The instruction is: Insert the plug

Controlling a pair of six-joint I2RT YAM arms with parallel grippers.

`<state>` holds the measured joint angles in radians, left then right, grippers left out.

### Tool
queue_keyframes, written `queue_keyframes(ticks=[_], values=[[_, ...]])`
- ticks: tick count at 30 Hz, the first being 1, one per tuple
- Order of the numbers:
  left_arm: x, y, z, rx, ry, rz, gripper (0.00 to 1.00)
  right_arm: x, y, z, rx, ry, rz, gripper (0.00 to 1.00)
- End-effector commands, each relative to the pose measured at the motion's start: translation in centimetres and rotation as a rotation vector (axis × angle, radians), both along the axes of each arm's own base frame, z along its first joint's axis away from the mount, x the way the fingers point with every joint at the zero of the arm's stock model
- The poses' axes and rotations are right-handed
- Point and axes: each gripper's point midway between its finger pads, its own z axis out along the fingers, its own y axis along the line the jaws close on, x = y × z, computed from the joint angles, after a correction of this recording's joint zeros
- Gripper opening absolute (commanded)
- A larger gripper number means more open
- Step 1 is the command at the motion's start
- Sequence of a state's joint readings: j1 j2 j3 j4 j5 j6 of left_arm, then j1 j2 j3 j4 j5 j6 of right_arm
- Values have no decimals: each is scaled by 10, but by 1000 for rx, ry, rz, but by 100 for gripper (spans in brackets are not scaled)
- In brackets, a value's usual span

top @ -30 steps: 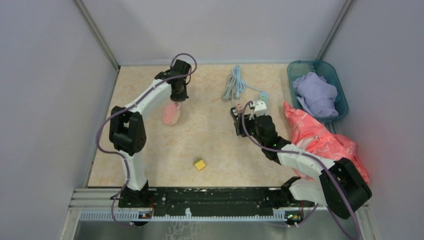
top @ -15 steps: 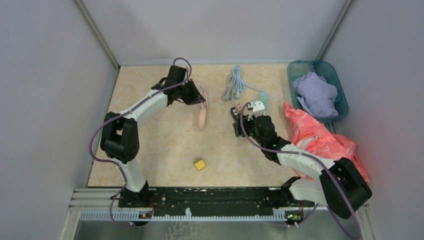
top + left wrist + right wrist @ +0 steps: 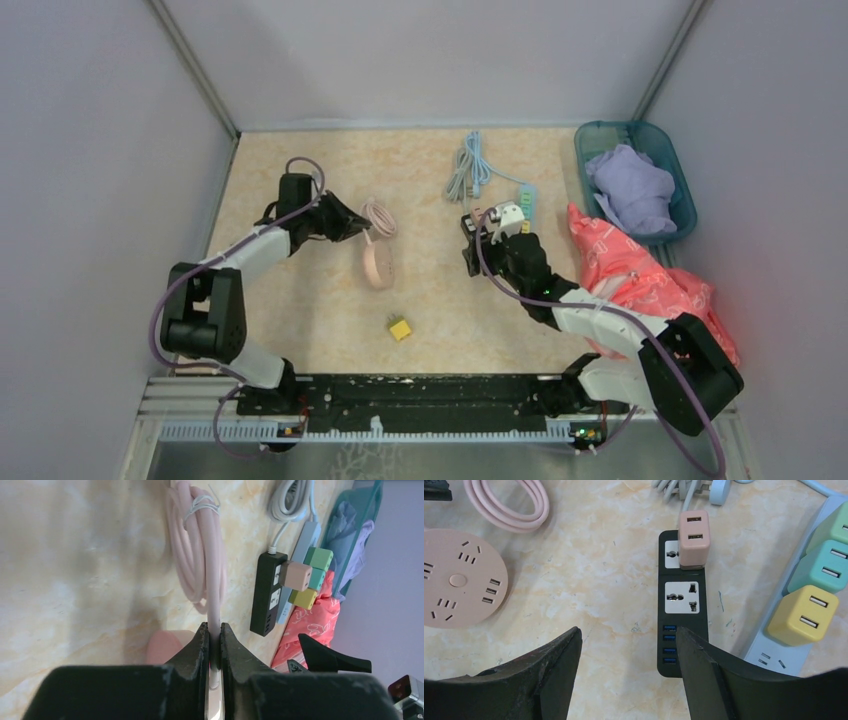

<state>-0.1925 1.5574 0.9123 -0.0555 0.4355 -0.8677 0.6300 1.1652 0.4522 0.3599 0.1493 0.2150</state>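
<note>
A small yellow plug (image 3: 400, 328) lies loose on the table near the front, away from both grippers. My left gripper (image 3: 352, 226) (image 3: 214, 630) is shut on the pink cable (image 3: 200, 555) of a round pink power strip (image 3: 378, 266) (image 3: 459, 582). My right gripper (image 3: 478, 258) (image 3: 628, 635) is open and hangs over the near end of a black power strip (image 3: 468, 228) (image 3: 684, 620). Its right finger covers part of the strip's blue USB ports. A pink adapter (image 3: 694, 537) sits in the black strip's far socket.
A light blue power strip (image 3: 527, 197) (image 3: 774, 652) with green, teal and yellow adapters lies right of the black one. A coiled grey cable (image 3: 468, 165) is at the back. A teal basket (image 3: 640, 130) with purple cloth and a red-pink cloth (image 3: 640, 275) are on the right.
My left arm has drawn back toward the near left, pulling the pink cable and the round pink strip toward the table's middle. The right arm has stayed where it was.
</note>
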Motion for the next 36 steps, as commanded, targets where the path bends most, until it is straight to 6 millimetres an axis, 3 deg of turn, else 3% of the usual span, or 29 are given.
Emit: queue_keyframes(ticks=[1,7,12,21,26,31,36], values=[[-10,17,-6,-1,-14,6,11,7,14,24,31,-74,31,69],[-28,56,-34,89,36,119,28,7,17,23,26,-75,45,69],[-43,65,-53,143,93,134,42,7,19,21,13,-67,47,69],[-65,87,-64,278,141,164,71,6,26,19,-11,-60,69,69],[-82,87,-66,332,150,138,76,4,34,18,-26,-56,95,69],[-99,66,-74,368,153,60,74,1,41,15,-42,-51,119,69],[-99,48,-82,411,142,-2,69,-2,47,15,-58,-53,140,69]])
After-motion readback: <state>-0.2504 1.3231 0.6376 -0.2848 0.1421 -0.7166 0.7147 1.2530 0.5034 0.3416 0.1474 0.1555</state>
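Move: My left hand still pinches the pink cable, with the round pink socket hanging on edge about 6 cm back, 3 cm to the right and 6 cm below. The spot to lay it on is roughly 10 cm back, 1 cm right and 10 cm down; the yellow plug is some 19 cm back and 7 cm right, the pink cable coil 4 cm ahead and 3 cm right, both 9 or 10 cm below. From my right hand the round socket lies about 20 cm left, 1 cm ahead and 6 cm down. I swing my left hand left, down and back, about 6 cm down, opening the fingers early on the way to let go of the pink cable. Then, wide open, I draw farther back and turn in rightwards towards the round socket, rolling the hand's left side up some 20 degrees. My right hand, open and empty, drifts about 3 cm left. ##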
